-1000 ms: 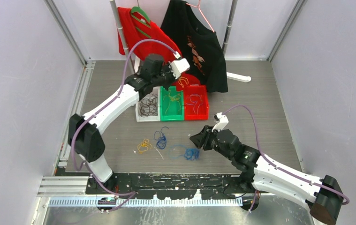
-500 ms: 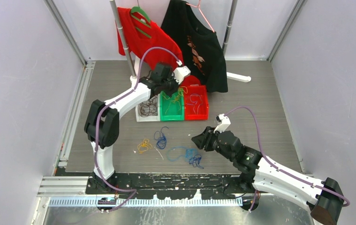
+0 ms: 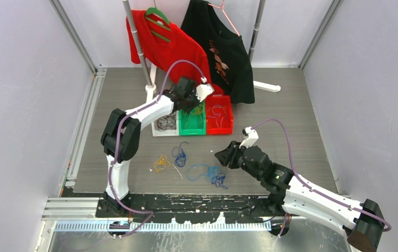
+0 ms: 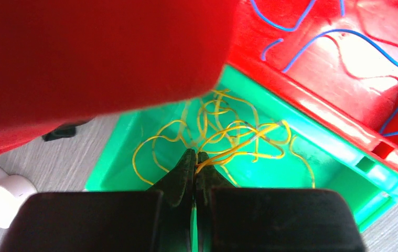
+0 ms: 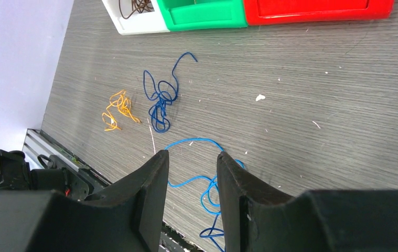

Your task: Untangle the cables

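Observation:
My left gripper (image 3: 192, 104) hangs over the green bin (image 3: 192, 126) and is shut on a yellow cable (image 4: 238, 137). That strand runs from the closed fingertips (image 4: 188, 157) into a loose yellow tangle in the green bin (image 4: 338, 157). On the table lie an orange cable (image 3: 160, 163), a dark blue cable (image 3: 180, 155) and a light blue cable (image 3: 211, 172). My right gripper (image 3: 221, 156) is open just above the light blue cable (image 5: 191, 140), holding nothing. The right wrist view also shows the orange cable (image 5: 117, 107) and the dark blue cable (image 5: 160, 100).
A white bin (image 3: 155, 131) of dark cables and a red bin (image 3: 231, 123) with blue strands (image 4: 343, 37) flank the green one. A rack with a red shirt (image 3: 160, 39) and a black shirt (image 3: 223, 47) stands behind. Red fabric (image 4: 97, 52) blurs the left wrist view.
The left arm has folded in and brought its shut gripper down over the green bin. The light blue cable shifted slightly towards the front edge. The right gripper has barely moved.

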Controlling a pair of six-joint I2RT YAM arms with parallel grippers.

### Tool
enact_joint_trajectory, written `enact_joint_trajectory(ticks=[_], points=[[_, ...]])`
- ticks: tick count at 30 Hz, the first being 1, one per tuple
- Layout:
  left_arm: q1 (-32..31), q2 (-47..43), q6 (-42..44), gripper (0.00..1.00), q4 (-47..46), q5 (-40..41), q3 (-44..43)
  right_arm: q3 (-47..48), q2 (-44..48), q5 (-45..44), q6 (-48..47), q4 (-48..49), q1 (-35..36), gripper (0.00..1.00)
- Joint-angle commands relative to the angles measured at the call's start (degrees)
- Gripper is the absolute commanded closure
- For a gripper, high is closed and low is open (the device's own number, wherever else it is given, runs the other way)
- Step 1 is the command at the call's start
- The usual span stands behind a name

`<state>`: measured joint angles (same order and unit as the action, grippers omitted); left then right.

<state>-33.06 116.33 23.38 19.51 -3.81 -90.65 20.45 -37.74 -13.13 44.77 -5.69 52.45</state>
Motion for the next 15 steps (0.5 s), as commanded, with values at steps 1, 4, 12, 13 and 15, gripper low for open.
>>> enact_joint_trajectory(ticks=[1, 4, 12, 13, 15], points=[[-1.70, 0.70, 3.70, 1.00, 2.82, 0.96, -1.04, 3.05, 0.47, -1.82, -0.29, 0.98, 0.23, 0.56], [-1.92, 1.23, 2.84, 1.00, 4.59, 1.63, -1.31, 3.64, 0.60, -1.93, -0.19, 0.02, 0.20, 0.56], [-1.88, -3.28, 1.82, 0.71, 8.41, -1.15, -2.17, 4.50, 0.56, -1.77, -0.45, -0.80, 0.27, 0.57], [-1.85, -3.42, 1.69, 0.67, 10.28, -1.60, -3.10, 4.70, 0.52, -1.67, -0.52, -0.76, 0.22, 0.57], [-1.83, -3.74, 1.14, 0.61, 12.98, -1.64, -4.40, 5.28, 0.60, -1.36, -0.67, -1.17, 0.17, 0.57]])
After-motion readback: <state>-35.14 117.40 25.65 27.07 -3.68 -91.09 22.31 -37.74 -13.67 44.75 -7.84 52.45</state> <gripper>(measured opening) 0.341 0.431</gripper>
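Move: The left hand is over the far half of the green box with its closed fingers still holding the yellow cable; the box's middle lies about 3 cm back, 1 cm to the right and roughly 5 cm below. The red box's middle is about 12 cm to the right and 3 cm back, the white box's some 11 cm to the left and 3 cm back. From the idle right hand, the green box is about 22 cm ahead, 12 cm to the left and 9 cm lower. The left hand draws back about 3 cm towards the middle of the green box while sinking some 2.5 cm into it, lowering the pinched yellow cable onto the coils already there, with the wrist tilting a little (under 10 degrees). Once most of the sinking is done, the fingers start to part and end about a third open, letting go of their pinch on the yellow cable while the hand eases a last bit back. ##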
